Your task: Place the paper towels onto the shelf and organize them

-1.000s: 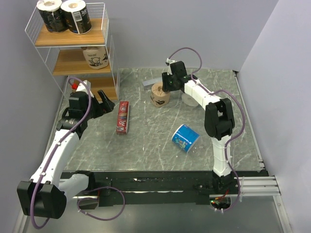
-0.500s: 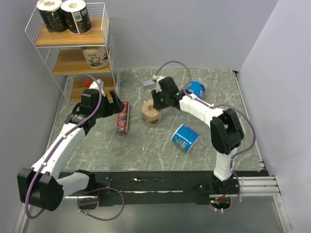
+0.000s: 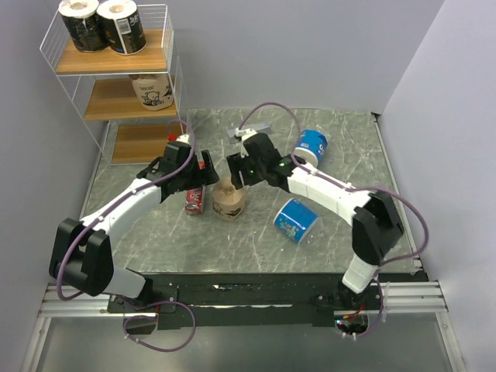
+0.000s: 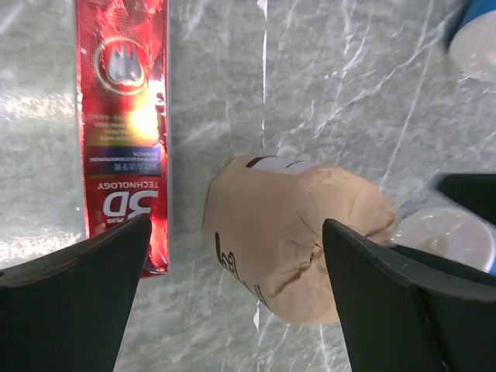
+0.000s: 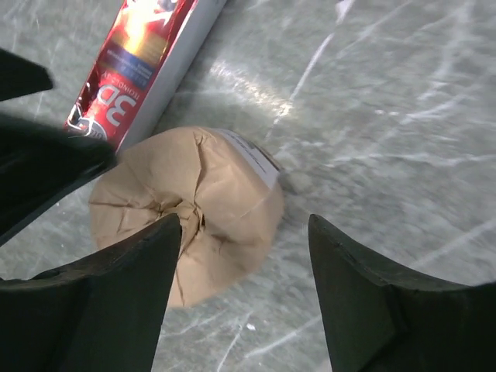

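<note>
A tan paper towel roll (image 3: 229,200) stands on the marble table beside the red box. My left gripper (image 3: 204,173) hovers over it, open; in the left wrist view the tan roll (image 4: 298,232) lies between the wide-apart fingers of the left gripper (image 4: 236,225). My right gripper (image 3: 237,171) is just behind the roll, open, holding nothing; the right wrist view has the tan roll (image 5: 186,225) under the left finger of the right gripper (image 5: 244,225). Two blue-and-white rolls (image 3: 312,146) (image 3: 295,220) lie on the table. The shelf (image 3: 116,101) holds two black rolls (image 3: 102,25) and another tan roll (image 3: 152,91).
A flat red box (image 3: 195,199) lies left of the tan roll, partly under my left gripper, and it shows as the red box (image 4: 122,132) and red box (image 5: 147,62) in the wrist views. A grey bar (image 3: 237,133) lies behind the right arm.
The right arm carried the tan roll left and toward the near side, set it down and opened. The left arm swung right from the shelf to hover over the roll.
</note>
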Motion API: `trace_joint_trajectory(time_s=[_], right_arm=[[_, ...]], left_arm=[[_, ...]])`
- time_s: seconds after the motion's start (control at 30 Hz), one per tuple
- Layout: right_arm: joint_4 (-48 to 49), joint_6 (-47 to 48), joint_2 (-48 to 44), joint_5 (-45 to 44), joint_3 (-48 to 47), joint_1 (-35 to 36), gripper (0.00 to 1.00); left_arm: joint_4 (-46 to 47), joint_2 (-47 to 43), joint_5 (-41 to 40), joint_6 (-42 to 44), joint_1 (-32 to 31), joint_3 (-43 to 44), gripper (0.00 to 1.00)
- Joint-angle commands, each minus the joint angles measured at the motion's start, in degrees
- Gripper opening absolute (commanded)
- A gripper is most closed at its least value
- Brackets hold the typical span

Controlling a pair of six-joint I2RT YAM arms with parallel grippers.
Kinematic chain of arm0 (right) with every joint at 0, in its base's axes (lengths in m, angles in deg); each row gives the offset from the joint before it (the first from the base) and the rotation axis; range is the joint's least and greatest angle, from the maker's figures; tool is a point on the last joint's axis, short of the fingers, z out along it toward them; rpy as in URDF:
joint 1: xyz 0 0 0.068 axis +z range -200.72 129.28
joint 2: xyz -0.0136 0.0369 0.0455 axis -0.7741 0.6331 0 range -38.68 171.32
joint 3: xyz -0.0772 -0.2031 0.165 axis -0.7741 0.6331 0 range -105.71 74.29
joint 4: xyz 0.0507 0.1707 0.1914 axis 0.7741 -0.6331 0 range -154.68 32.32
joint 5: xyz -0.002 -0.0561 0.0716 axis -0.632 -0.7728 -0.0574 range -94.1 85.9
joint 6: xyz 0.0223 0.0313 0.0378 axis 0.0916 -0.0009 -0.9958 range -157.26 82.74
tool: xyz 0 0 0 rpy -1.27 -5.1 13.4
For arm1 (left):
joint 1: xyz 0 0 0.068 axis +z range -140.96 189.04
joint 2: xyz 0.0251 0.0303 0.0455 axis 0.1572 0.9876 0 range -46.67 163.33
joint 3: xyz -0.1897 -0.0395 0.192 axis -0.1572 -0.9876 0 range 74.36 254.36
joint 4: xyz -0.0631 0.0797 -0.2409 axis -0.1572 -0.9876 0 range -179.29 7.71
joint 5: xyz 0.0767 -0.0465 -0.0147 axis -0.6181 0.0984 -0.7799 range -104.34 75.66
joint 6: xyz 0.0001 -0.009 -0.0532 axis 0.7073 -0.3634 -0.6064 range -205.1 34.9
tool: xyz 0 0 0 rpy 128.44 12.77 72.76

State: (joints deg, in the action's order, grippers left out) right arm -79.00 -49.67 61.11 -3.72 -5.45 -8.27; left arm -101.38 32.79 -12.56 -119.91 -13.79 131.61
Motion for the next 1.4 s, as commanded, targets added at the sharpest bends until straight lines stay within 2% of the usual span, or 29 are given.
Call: trace_joint_trajectory(time_s=[0.0, 0.27, 0.5, 0.53, 0.63, 0.67, 0.77, 0.97, 1.07, 1.17, 1.3, 1.37], right_arm=[[0.2, -0.2, -9.6, -5.7, 1.9, -0.4, 0.75], [2.5, 0.2, -21.8, -8.4, 10.8, -1.5, 0.76], [3.4, 1.0, -28.4, -9.9, 15.6, -2.7, 0.77], [3.4, 0.9, -28.9, -10.0, 15.9, -3.0, 0.77], [3.9, 1.0, -30.4, -10.1, 17.1, -3.3, 0.76], [4.0, 1.0, -30.6, -10.1, 17.2, -3.3, 0.76], [3.7, 1.2, -31.6, -10.3, 17.4, -3.5, 0.77], [3.8, 1.9, -33.3, -11.8, 18.6, -3.6, 0.76], [3.1, 1.9, -34.3, -12.2, 18.8, -3.7, 0.77], [2.9, 1.8, -35.7, -12.4, 19.4, -3.8, 0.77], [3.2, 1.8, -38.6, -12.0, 20.8, -3.8, 0.77], [3.2, 1.9, -39.1, -12.2, 21.0, -3.9, 0.77]], left_arm=[[2.2, 1.6, -1.6, -1.2, -2.3, 2.3, 0.98], [2.3, 5.2, -3.3, -1.8, -6.4, 2.5, 0.96], [0.6, 7.2, -6.1, -2.8, -8.0, 2.5, 0.86], [0.5, 7.2, -6.3, -3.1, -8.1, 2.4, 0.84], [0.3, 6.8, -7.1, -3.4, -8.4, 2.4, 0.69], [0.0, 6.2, -7.4, -3.5, -8.5, 2.4, 0.60], [-0.9, 4.3, -7.9, -3.6, -8.5, 3.3, 0.48], [-6.6, 0.3, -11.5, -2.6, -7.8, 10.0, 0.40], [-9.1, -1.3, -11.8, -1.8, -5.7, 14.4, 0.40], [-11.0, -3.3, -11.2, -0.4, -0.7, 17.7, 0.41], [-12.6, -6.0, -9.1, 1.7, 11.0, 20.8, 0.43], [-13.1, -7.6, -9.1, 2.5, 14.6, 21.5, 0.42]])
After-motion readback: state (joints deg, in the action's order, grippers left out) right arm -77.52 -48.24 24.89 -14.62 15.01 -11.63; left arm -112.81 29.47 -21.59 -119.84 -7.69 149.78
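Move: The wrapped brown roll stands just right of the left hand, about 7 cm right and 3 cm back, its middle about 7 cm below. The red box lies about 5 cm left of that hand and level with it; the shelf's bottom board is some 18 cm left and 15 cm ahead. From the right hand, the brown roll is about 3 cm left, 3 cm back and 8 cm below; the near blue roll lies some 17 cm right and 10 cm back. Right and down by about 4 cm each, the left hand eases its open fingers onto the brown roll's left rim and pinches the wall, then lifts it some 16 cm, ever faster, swinging left and forward towards the shelf as the fingers tip up and turn counter-clockwise. The right hand, empty and open, backs off right and up, away from the roll, its fingers also tipping up. ##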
